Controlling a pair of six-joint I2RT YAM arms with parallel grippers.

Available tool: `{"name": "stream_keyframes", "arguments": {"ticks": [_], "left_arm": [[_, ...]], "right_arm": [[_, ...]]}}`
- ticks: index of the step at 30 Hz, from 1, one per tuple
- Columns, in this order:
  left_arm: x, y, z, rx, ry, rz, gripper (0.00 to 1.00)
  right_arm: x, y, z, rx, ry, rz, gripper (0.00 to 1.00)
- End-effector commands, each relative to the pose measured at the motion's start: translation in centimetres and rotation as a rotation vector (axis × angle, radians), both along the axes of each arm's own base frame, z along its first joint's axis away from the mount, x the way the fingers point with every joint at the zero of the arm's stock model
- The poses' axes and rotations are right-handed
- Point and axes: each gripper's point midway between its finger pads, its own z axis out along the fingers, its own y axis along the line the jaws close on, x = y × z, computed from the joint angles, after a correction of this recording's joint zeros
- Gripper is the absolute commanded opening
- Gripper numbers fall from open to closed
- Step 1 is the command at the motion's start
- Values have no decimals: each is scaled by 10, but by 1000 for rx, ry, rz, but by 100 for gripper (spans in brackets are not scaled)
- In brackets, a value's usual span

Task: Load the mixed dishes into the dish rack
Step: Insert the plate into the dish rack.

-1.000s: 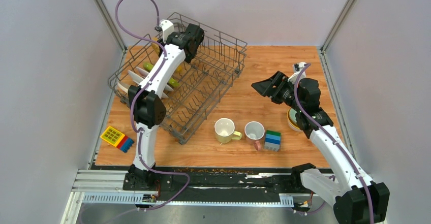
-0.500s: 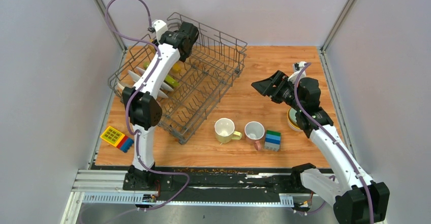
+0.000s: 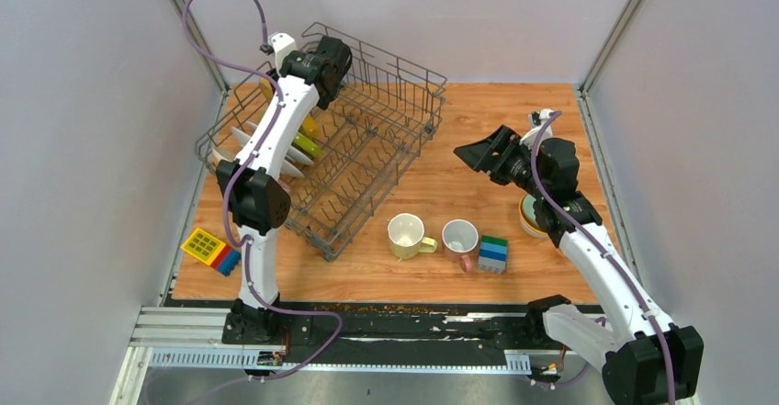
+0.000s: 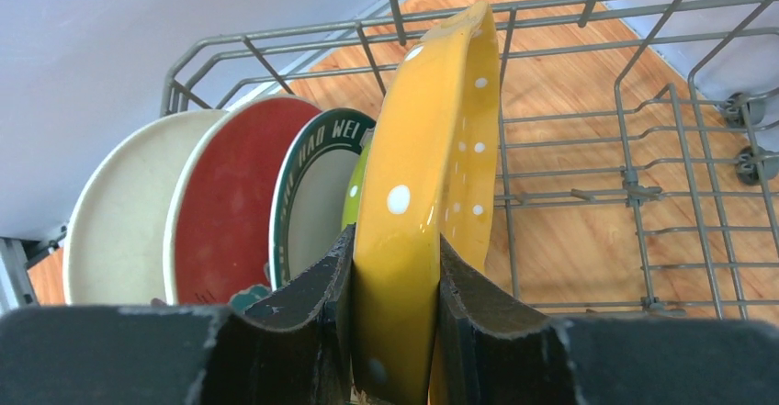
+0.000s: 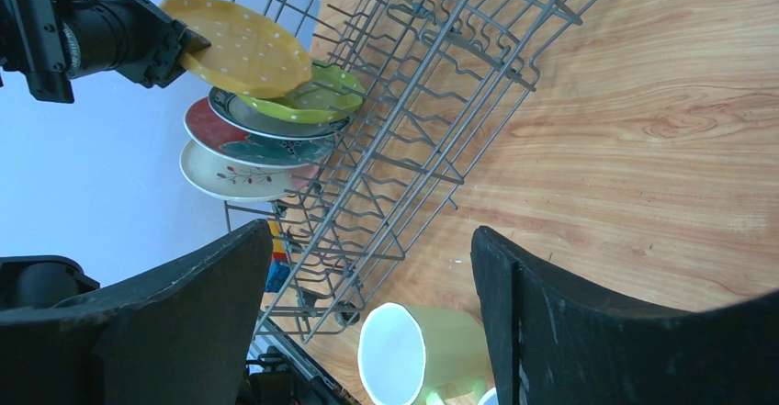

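My left gripper (image 4: pixel 395 331) is shut on the rim of a yellow plate with white dots (image 4: pixel 423 194), held on edge over the dish rack (image 3: pixel 386 120). The right wrist view shows that plate (image 5: pixel 243 47) just above the row standing in the rack. That row holds a cream plate (image 4: pixel 119 212), a red plate (image 4: pixel 225 203), a green-rimmed plate (image 4: pixel 317 194) and a green plate (image 5: pixel 312 102). My right gripper (image 3: pixel 482 154) hangs open over the table, right of the rack. A pale yellow mug (image 3: pixel 404 235) and a white pink-handled mug (image 3: pixel 460 240) stand on the table.
Stacked green-blue toy blocks (image 3: pixel 493 253) sit beside the pink-handled mug. More coloured blocks (image 3: pixel 211 250) lie at the table's left front. A yellow-orange bowl (image 3: pixel 528 217) is partly hidden under my right arm. Grey walls close in the table on three sides.
My left arm has shifted slightly left and up over the rack with the yellow plate, keeping it next to the standing plates. The right arm has stayed still.
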Motion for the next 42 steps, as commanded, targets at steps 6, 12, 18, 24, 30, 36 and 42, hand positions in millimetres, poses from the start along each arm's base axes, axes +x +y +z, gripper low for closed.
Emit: {"name": "stream_keyframes", "arguments": {"ticks": [6,12,18,24,30,36,42], "left_arm": [[10,-2,42,32,-134,12,0],[10,-5,14,37,-75,37,0],[14,-8,-10,31,-36,52,0],[16,-12,-34,15,-3,65,0],[24,-20,-58,-11,27,41,0],[32,-28,-75,-22,65,0,1],[31,-29,-85,-30,89,-4,14]], "right_arm": [[5,4,35,24,-105,7,80],[3,4,35,24,-103,11,80],[3,4,35,21,-104,9,80],[5,3,34,15,-105,4,80],[5,4,33,15,-103,5,81],[5,4,32,12,-100,4,81],[6,3,31,9,-99,2,81]]}}
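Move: I hold the yellow plate by its upper rim in my left hand. Its place in the dish rack lies about 14 cm below that hand, 2 cm ahead and 5 cm to the right. The lime plate stands on the near side of that place, about 1 cm back and 2 cm right of my hand, with the green-rimmed plate roughly 2 cm behind it and 2 cm farther left. For my right hand the place is some 17 cm ahead, 34 cm left and 13 cm below. With my left hand I first lift the yellow plate about 2 cm. Then I turn back down and lower it roughly 10 cm between the rack's wires beside the lime plate, easing forward and a little right on the way. My fingers keep their pinch on the rim and the wrist hardly turns. ##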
